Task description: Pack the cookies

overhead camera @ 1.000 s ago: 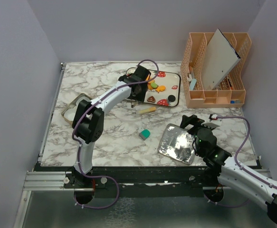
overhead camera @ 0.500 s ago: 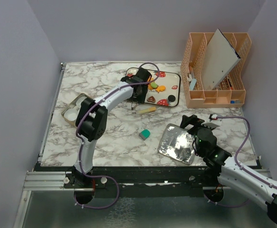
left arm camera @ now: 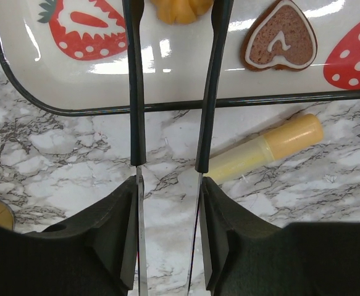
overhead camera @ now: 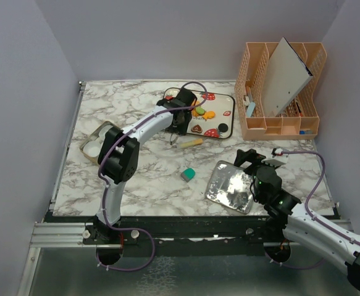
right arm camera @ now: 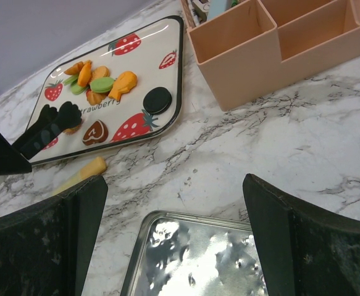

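Note:
The cookies lie on a strawberry-print tray at the back: an orange and green pile, a black round one and a brown heart. My left gripper is shut on a pair of metal tongs. The tongs' black tips reach over the tray's near edge and straddle an orange cookie. I cannot tell whether they touch it. My right gripper is open with nothing in it, over the far edge of a silver tin.
A yellow tube lies just in front of the tray. A teal block sits mid-table, left of the silver tin. A tin lid rests at the left. A peach organiser stands at the back right.
The left arm's elbow has shifted a little and the tongs' arms have drawn closer together. The right arm has not moved.

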`<action>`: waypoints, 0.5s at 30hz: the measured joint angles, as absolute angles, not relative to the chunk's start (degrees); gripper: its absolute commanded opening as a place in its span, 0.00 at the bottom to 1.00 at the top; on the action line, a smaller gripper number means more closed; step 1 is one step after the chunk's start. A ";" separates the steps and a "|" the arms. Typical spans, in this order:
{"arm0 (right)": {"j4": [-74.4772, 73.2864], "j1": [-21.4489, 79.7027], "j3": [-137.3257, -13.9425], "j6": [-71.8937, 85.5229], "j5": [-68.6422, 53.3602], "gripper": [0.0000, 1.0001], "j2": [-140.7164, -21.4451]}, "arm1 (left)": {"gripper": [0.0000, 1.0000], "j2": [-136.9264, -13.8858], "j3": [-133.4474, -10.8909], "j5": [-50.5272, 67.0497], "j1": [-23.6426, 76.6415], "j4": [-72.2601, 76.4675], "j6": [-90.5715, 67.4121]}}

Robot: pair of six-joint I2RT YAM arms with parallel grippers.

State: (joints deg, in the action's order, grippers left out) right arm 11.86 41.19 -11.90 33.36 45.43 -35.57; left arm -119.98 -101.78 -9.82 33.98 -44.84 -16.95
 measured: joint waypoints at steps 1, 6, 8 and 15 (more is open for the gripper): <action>11.86 41.19 -11.90 33.36 45.43 1.00 -35.57 | 0.21 -119.68 -101.78 -9.82 33.98 -44.97 -16.95; 11.86 41.19 -11.90 33.36 45.43 1.00 -35.62 | 0.18 -117.12 -101.69 -9.89 33.98 -45.43 -16.97; 11.86 41.19 -11.90 33.36 45.43 1.00 -35.62 | 0.17 -115.33 -101.67 -9.89 33.98 -45.41 -16.97; 11.86 41.19 -11.90 33.36 45.43 1.00 -35.62 | 0.34 -112.49 -100.20 -9.96 33.98 -45.34 -17.02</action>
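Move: The flower-shaped orange cookie lies between the heads of the tongs in the left hand, about 9 cm ahead of the hand, 2 cm to the right and 7 cm below. From that hand, the heart cookie is roughly 6 cm ahead and 6 cm right, the yellow stick 1 cm ahead and 4 cm right, and the cookie pile some 15 cm ahead and 7 cm right. The right hand has the orange cookie 24 cm ahead, 24 cm left and 13 cm down. The left hand, still gripping the tongs, rises about 5 cm almost straight up from the tray, quickly at first and easing off near the top, with a slight drift back and left at the very end. Its fingers squeeze the tongs a little closer together while the wrist tips some 5 degrees so that the tong heads lift, and the heads come off the flower-shaped cookie with nothing between them. ##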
